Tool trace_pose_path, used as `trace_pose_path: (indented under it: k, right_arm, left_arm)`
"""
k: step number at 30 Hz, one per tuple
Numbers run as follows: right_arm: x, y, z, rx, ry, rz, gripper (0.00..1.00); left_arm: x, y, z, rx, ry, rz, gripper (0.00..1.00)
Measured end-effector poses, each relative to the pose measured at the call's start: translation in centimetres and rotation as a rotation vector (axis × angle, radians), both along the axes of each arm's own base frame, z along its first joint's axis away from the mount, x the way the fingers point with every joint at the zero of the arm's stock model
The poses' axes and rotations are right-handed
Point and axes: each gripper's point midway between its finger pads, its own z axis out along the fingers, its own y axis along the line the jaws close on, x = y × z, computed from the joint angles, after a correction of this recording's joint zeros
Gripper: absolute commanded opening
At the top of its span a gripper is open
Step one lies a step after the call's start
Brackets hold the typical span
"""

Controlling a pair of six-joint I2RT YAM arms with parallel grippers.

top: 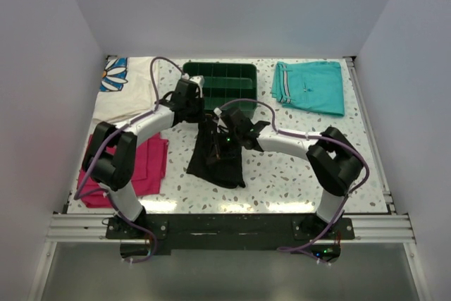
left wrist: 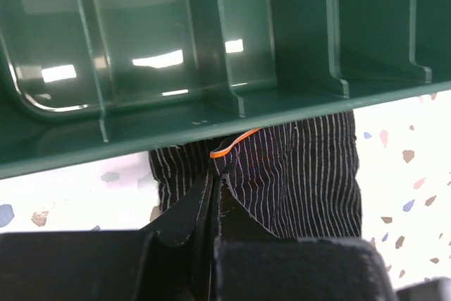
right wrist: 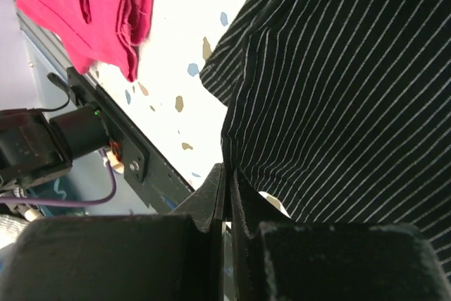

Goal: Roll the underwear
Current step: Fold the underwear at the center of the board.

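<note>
The underwear (top: 215, 161), black with fine white stripes, is bunched at mid-table and trails toward the near edge. Its far end is drawn up to my left gripper, just in front of the green tray. My left gripper (top: 204, 115) is shut on a fold of it. In the left wrist view, striped fabric (left wrist: 303, 174) sits pinched between the closed jaws of that gripper (left wrist: 215, 177), beside an orange hem (left wrist: 232, 144). My right gripper (top: 229, 132) is shut on a part nearer the front. The right wrist view has the cloth (right wrist: 338, 89) running into the closed jaws of this gripper (right wrist: 229, 171).
A green divided tray (top: 222, 79) stands right behind my left gripper, and its wall (left wrist: 176, 47) fills the top of the left wrist view. Teal shorts (top: 310, 86) lie at the back right. A magenta folded cloth (top: 144, 163) (right wrist: 99, 5) lies left, a floral cloth (top: 123, 89) at the back left.
</note>
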Motion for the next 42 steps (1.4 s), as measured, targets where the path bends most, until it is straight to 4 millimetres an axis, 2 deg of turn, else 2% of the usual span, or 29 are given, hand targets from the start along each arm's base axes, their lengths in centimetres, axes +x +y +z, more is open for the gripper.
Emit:
trace_pose_path:
  k: [9, 14, 19, 27, 34, 38, 42]
  right_arm:
    - [0.1, 2.2, 0.5, 0.044, -0.022, 0.023, 0.00]
    - [-0.3, 3.3, -0.5, 0.047, -0.012, 0.040, 0.00]
    - [-0.4, 3.6, -1.9, 0.033, 0.005, 0.038, 0.00]
    - [0.0, 4.1, -2.0, 0.046, -0.001, 0.032, 0.00]
    - [0.4, 4.8, -1.8, 0.074, 0.010, 0.005, 0.00]
    - [0.8, 5.5, -2.0, 0.079, 0.016, -0.003, 0.03]
    - [0.9, 5.7, -3.0, 0.064, 0.028, -0.010, 0.09]
  left_arm:
    - [0.2, 1.1, -1.9, 0.030, 0.039, 0.029, 0.00]
    - [0.2, 1.7, -3.1, 0.056, 0.064, 0.046, 0.00]
    - [0.4, 2.5, -3.3, 0.070, 0.070, 0.070, 0.00]
    - [0.4, 3.3, -3.6, 0.079, 0.077, 0.092, 0.01]
    - [0.3, 3.5, -3.9, 0.083, 0.084, 0.102, 0.13]
    - [0.2, 3.6, -3.9, 0.086, 0.085, 0.106, 0.22]
    - [0.3, 4.1, -4.0, 0.094, 0.086, 0.120, 0.29]
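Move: Both hands hold the folded-over side of the underwear. For the left hand, with the waistband, the underwear's far left corner lies about 4 cm left and 4 cm below; the green tray's middle is some 10 cm ahead, 5 cm right and 1 cm below. From the right hand, the near left corner is about 8 cm left, 2 cm back and 4 cm below, while the pink cloth's middle is some 30 cm left, 3 cm back and 4 cm below. The left fingers, still pinching the waistband, carry it about 4 cm left and 4 cm down onto the far left corner, close beside the green tray, then open roughly a quarter. The right hand keeps its pinch on the near end and brings it about 6 cm left towards the near left corner, rising slightly before sinking some 3 cm. ##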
